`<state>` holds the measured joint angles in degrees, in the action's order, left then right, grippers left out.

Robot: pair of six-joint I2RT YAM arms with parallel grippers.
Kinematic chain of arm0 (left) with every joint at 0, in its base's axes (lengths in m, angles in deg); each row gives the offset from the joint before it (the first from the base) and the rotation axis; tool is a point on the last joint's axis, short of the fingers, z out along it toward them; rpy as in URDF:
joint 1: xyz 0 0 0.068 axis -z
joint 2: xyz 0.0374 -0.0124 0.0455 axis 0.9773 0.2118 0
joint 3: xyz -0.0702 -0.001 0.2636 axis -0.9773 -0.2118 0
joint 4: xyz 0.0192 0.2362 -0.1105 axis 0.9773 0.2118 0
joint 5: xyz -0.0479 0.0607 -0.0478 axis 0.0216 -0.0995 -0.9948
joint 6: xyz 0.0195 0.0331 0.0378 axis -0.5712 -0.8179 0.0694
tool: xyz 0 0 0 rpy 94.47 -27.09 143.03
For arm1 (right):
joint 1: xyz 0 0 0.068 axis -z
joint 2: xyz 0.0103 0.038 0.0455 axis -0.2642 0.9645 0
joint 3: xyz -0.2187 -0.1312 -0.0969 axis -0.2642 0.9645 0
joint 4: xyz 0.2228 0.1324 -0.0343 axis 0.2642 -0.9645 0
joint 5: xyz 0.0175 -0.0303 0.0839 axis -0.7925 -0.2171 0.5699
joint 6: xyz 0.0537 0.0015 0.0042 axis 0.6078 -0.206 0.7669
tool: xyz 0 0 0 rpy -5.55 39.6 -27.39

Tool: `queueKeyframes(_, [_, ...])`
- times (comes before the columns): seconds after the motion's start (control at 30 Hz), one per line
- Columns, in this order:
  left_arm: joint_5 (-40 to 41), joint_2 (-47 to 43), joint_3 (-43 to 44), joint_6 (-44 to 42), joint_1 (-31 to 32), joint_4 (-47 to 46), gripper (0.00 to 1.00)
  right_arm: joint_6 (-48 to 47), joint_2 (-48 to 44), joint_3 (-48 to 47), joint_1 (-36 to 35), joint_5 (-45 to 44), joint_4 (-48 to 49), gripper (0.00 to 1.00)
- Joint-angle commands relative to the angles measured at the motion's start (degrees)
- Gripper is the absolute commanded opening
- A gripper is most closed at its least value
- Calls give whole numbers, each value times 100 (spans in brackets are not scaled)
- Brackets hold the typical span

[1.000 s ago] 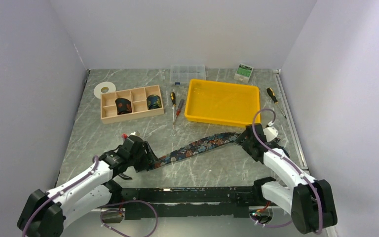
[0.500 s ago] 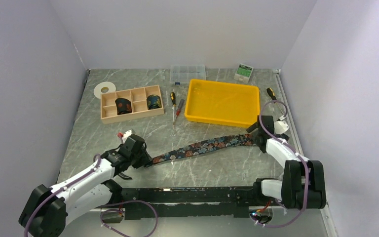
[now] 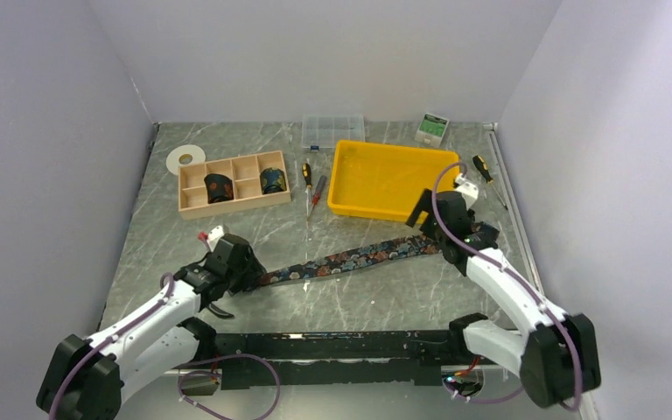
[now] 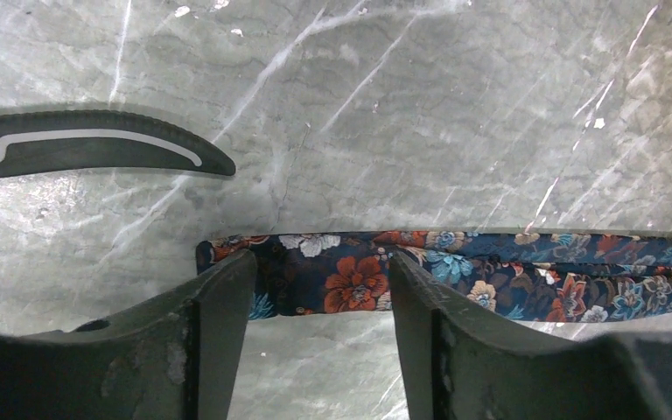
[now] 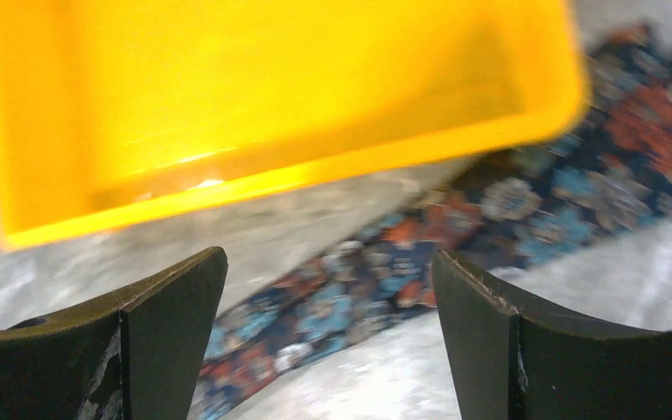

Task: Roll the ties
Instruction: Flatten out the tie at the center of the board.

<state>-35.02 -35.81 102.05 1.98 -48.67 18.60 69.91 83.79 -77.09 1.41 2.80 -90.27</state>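
One floral dark tie [image 3: 359, 257] lies flat and unrolled across the table, its narrow end on the left. My left gripper [image 3: 252, 273] is at that narrow end; in the left wrist view its open jaws [image 4: 319, 262] straddle the tie [image 4: 490, 271] close to its tip. My right gripper [image 3: 426, 217] hovers open above the wide end, by the yellow tray's front edge; the right wrist view, blurred, shows nothing between the jaws [image 5: 328, 256] and the tie [image 5: 455, 236] below. Two rolled ties [image 3: 218, 186] [image 3: 271, 180] stand in the wooden organizer [image 3: 232, 200].
The yellow tray [image 3: 385, 213] [image 5: 271, 87] sits just behind the tie. Black-handled pliers [image 4: 96, 153] lie beside the left gripper. Two screwdrivers [image 3: 307, 175] [image 3: 318, 190], a clear parts box [image 3: 332, 131], a tape roll [image 3: 185, 158], a small box [image 3: 433, 128] and another screwdriver [image 3: 483, 168] lie further back.
My right gripper has risen off the tie's wide end and swung back toward the tray. The left gripper has shifted slightly back and left, and the tie's narrow end went with it.
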Motion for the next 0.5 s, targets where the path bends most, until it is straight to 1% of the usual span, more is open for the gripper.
queueKeyframes(0.0, [262, -266, 222, -201, -47, 454, 69, -256, -506, -264, -794, 485, -200, 89])
queueKeyframes(0.1, [130, -428, 423, -336, -45, 546, 79, 94, -313, -39, -1150, 1189, 21, 76])
queueKeyframes(0.17, [53, -517, 609, -381, -45, 777, 84, 270, -80, 17, -1566, 1340, 205, 71])
queueKeyframes(0.23, [-59, -661, 767, -462, -45, 1003, 86, 200, 244, -141, -2172, 1085, 267, 67])
queueKeyframes(0.33, [-104, -983, 963, -438, -37, 1385, 87, -232, 887, -624, -3035, 442, 119, 63])
queueKeyframes(0.4, [-35, -1243, 1094, -330, -41, 1713, 87, -647, 1227, -890, -3563, 221, 167, 63])
queueKeyframes(0.47, [54, -1502, 1190, -237, -41, 2009, 87, -1079, 1565, -1122, -3942, -58, 234, 63])
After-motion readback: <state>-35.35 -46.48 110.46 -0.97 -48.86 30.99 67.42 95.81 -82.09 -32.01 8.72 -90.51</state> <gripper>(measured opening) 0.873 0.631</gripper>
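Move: The middle of the tie, which lies stretched across the board, is about 19 cm to the right hand's left, 5 cm back and 7 cm below. The yellow tray's middle is some 12 cm ahead and 11 cm left of that hand, and the red screwdriver about 10 cm ahead and 28 cm left. From the left hand, the tie's middle lies roughly 22 cm right and 5 cm ahead; the tie's left end is level with it, 4 cm left, and the pliers 10 cm left, 2 cm back. Leftward in a quick low arc, the right hand travels about 18 cm along the tie towards its middle, rising first, then sinking and drawing back some 7 cm, while it turns about 40 degrees counter-clockwise and partly closes its still empty fingers above the cloth. Upward meanwhile, the left hand lifts clear of the tie's left end by about 6 cm, its fingers opening wide. ##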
